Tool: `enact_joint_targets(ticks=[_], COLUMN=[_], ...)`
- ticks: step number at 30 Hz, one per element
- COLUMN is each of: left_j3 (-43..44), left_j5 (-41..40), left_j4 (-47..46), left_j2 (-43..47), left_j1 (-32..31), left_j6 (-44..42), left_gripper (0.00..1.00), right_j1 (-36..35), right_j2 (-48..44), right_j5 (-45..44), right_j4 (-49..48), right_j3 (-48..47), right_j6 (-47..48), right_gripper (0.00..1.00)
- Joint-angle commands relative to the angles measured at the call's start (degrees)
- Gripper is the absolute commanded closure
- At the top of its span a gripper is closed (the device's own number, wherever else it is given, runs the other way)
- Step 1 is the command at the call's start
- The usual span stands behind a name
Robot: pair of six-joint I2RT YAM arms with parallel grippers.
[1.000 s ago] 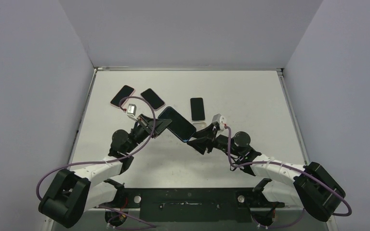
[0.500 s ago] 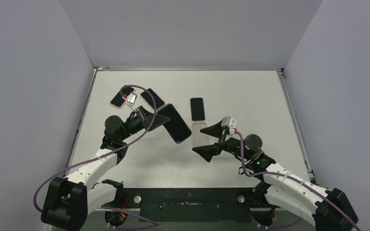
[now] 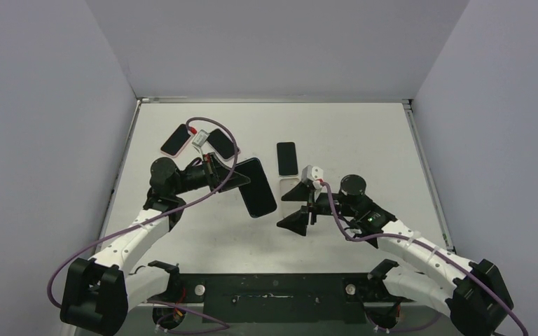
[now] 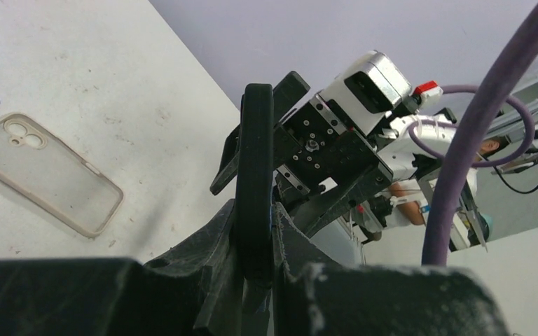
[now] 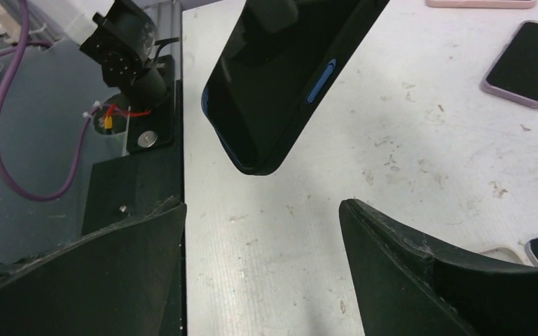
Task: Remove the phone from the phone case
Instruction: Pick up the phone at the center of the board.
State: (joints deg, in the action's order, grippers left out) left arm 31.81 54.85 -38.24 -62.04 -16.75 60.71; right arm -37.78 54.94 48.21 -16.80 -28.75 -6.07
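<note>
The phone (image 3: pixel 258 187), dark with a blue side button, sits in its black phone case and is held off the table. My left gripper (image 3: pixel 235 178) is shut on its left end. In the left wrist view the phone (image 4: pixel 256 175) stands edge-on between the two fingers of that gripper (image 4: pixel 256 231). My right gripper (image 3: pixel 284 210) hangs open to the right of the phone, apart from it. In the right wrist view the phone (image 5: pixel 280 77) floats beyond the spread fingers of the right gripper (image 5: pixel 263 206), with only bare table between them.
An empty clear case (image 3: pixel 291 183) lies on the table by the right gripper, also seen in the left wrist view (image 4: pixel 42 171). Three other phones lie further back (image 3: pixel 287 158), (image 3: pixel 222 143), (image 3: pixel 176 140). A pink-edged phone (image 5: pixel 525 63) shows in the right wrist view.
The right gripper has opened wider and moved a little. The left gripper has kept its hold and swung the phone a little left and more upright.
</note>
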Motion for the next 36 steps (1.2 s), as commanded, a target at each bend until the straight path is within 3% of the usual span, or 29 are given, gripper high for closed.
enact_joint_targets(ticks=[1, 11, 20, 30, 36], left_j3=[4.1, 6.8, 9.4, 13.2, 14.0], left_j5=[4.2, 7.4, 8.8, 9.7, 10.1], left_j4=[-1.3, 1.9, 6.5, 13.9, 14.9], left_j2=[0.7, 0.2, -0.5, -1.0, -1.4], left_j1=[0.4, 0.4, 0.4, 0.4, 0.4], left_j6=[-3.0, -7.3, -11.4, -18.0, -19.2], left_gripper=[1.0, 1.0, 1.0, 1.0, 1.0], right_j1=[0.5, 0.6, 0.6, 0.6, 0.6], right_j2=[3.1, 10.1, 12.8, 14.6, 16.3], right_j5=[8.4, 15.3, 17.4, 18.2, 18.3], right_j4=[0.3, 5.5, 6.3, 6.5, 6.6], right_j3=[-5.4, -12.1, -14.2, -16.2, -17.4], right_j6=[3.4, 7.7, 8.9, 9.3, 9.7], right_gripper=[0.19, 0.31, 0.48, 0.51, 0.68])
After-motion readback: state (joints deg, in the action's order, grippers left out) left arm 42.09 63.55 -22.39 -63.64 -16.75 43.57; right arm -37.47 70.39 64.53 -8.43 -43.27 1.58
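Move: The phone in its dark case is held up by the left hand; its middle is about 3 cm right, 2 cm back and 2 cm below that hand. From the open right hand the phone's middle lies some 7 cm left, 5 cm ahead and 4 cm up. On the table, some 20 cm below the right hand, the clear case lies about 13 cm ahead and 4 cm right, the loose phone some 29 cm ahead and 3 cm right. Leftwards by about 2.5 cm, rising about 1 cm, the right hand brings its fingers around the near right corner of the phone and its case, turning some 15 degrees counter-clockwise while they close from wide open to under half. The left hand keeps its pinch, shifts about 1 cm back and up, and tilts the phone about 15 degrees, partly clockwise. ##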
